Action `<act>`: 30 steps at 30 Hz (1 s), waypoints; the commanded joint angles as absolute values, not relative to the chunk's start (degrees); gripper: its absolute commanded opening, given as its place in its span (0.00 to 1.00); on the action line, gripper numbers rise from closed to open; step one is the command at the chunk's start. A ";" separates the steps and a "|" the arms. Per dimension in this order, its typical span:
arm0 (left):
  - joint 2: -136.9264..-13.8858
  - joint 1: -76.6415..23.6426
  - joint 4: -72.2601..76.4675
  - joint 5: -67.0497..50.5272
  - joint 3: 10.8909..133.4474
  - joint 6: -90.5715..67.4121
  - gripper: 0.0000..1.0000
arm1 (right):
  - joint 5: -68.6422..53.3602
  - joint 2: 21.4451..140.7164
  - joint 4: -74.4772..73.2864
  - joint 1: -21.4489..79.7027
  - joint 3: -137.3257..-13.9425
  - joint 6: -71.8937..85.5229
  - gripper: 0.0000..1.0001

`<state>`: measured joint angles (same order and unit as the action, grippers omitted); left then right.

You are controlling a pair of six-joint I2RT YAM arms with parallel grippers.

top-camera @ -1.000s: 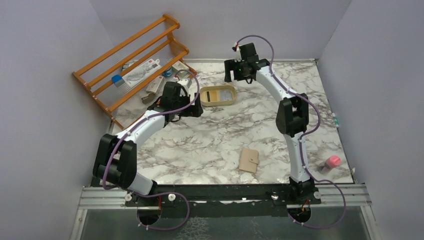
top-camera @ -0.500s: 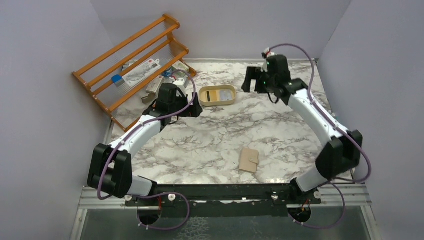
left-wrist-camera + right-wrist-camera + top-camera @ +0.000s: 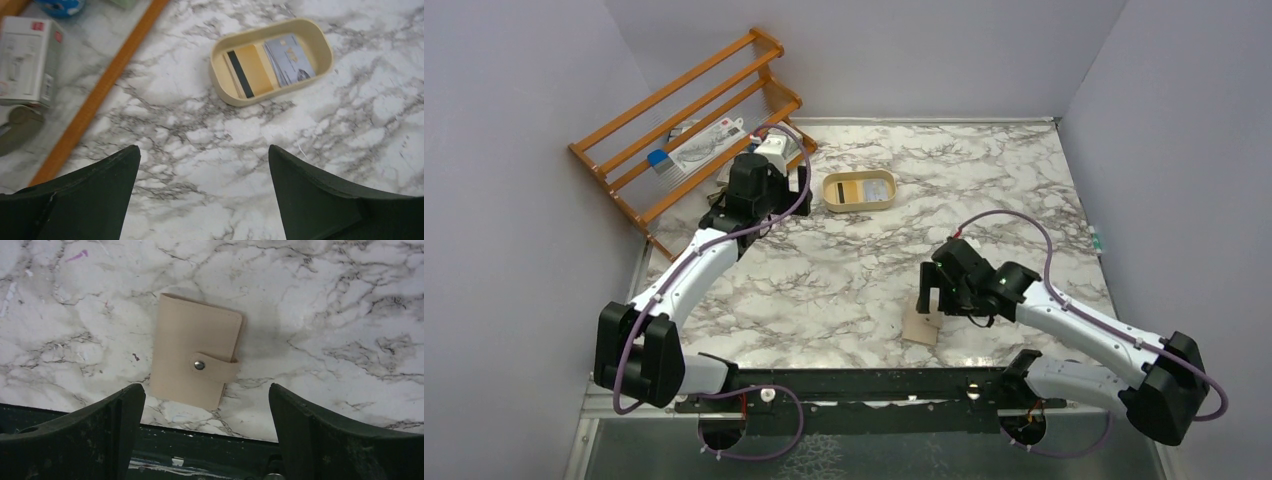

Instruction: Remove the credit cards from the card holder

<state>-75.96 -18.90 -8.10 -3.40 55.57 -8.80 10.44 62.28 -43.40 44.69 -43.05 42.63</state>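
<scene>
The tan card holder point(image 3: 195, 350) lies folded and snapped shut near the table's front edge, and my right arm partly covers it in the top view point(image 3: 918, 326). My right gripper point(image 3: 204, 390) hovers just above it, open and empty point(image 3: 931, 290). Two credit cards lie in the oval cream tray point(image 3: 215, 62) at the back: a yellowish card with a black stripe point(image 3: 252, 75) and a light blue card point(image 3: 290, 59). My left gripper point(image 3: 204, 150) stands open over bare marble to the left of the tray point(image 3: 859, 207), holding nothing.
An orange wooden rack point(image 3: 684, 115) with boxes and small items stands at the back left; its rail point(image 3: 100, 92) and a white box point(image 3: 25, 60) lie close to my left gripper. The dark front rail point(image 3: 200, 440) runs just in front of the card holder.
My right arm has swung from the back of the table beside the tray down to the front, over the card holder, with its jaws opened wide. My left arm has drawn back slightly to the left.
</scene>
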 commanded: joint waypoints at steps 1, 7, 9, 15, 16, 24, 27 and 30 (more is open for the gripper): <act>-74.70 -15.26 1.53 5.53 56.77 -4.08 0.99 | 13.29 60.15 -45.06 44.69 -39.68 48.81 1.00; -80.06 -6.51 14.63 -5.51 55.70 -9.24 0.99 | 12.66 58.91 -40.03 44.65 -36.38 45.61 0.93; -80.77 -6.50 16.25 -4.96 55.25 -10.52 0.99 | 11.48 58.55 -38.38 44.71 -35.39 43.95 0.89; -83.74 -7.64 8.04 -1.89 58.34 -12.19 0.99 | 10.18 56.69 -35.36 44.66 -33.52 41.83 0.77; -83.90 -8.17 6.27 -1.39 59.25 -11.64 0.99 | 9.83 56.65 -34.79 44.65 -33.26 41.50 0.76; -83.70 -14.99 -2.95 2.99 64.93 -3.22 0.99 | 7.54 57.31 -32.49 45.35 -32.23 39.38 0.75; -83.13 -15.19 -0.44 1.94 64.63 -4.51 0.99 | 7.77 58.70 -32.48 46.21 -32.64 39.25 0.74; -83.05 -15.21 2.46 -2.53 65.73 -7.72 0.99 | 8.20 60.00 -32.54 47.19 -32.87 39.43 0.74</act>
<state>-84.23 -15.68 0.43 0.47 63.66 -5.96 8.43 58.52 -33.89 45.89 -32.71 40.21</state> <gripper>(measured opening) 0.987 0.741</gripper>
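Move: The right hand, wide open, hovers over the card holder: its middle lies about 7 cm below, some 2 cm ahead and 1 cm to the left. The table's front edge runs roughly 10 cm nearer the base than the card holder's middle, and the tray stands about 37 cm ahead of the hand and 15 cm to its left. From the left hand the card holder lies some 20 cm back, 27 cm to the right and 17 cm lower. The right hand sinks about 3 cm towards the card holder, easing back a centimetre or so as it does, then hangs just above it while its fingers draw in by about a quarter of their range, still without a visible touch. Meanwhile the left hand, empty and open, swings forward some 8 cm and out to its left beside the shelf, then drifts most of the way back to the right, ending a little higher with its fingers tipped up about 10 degrees. ##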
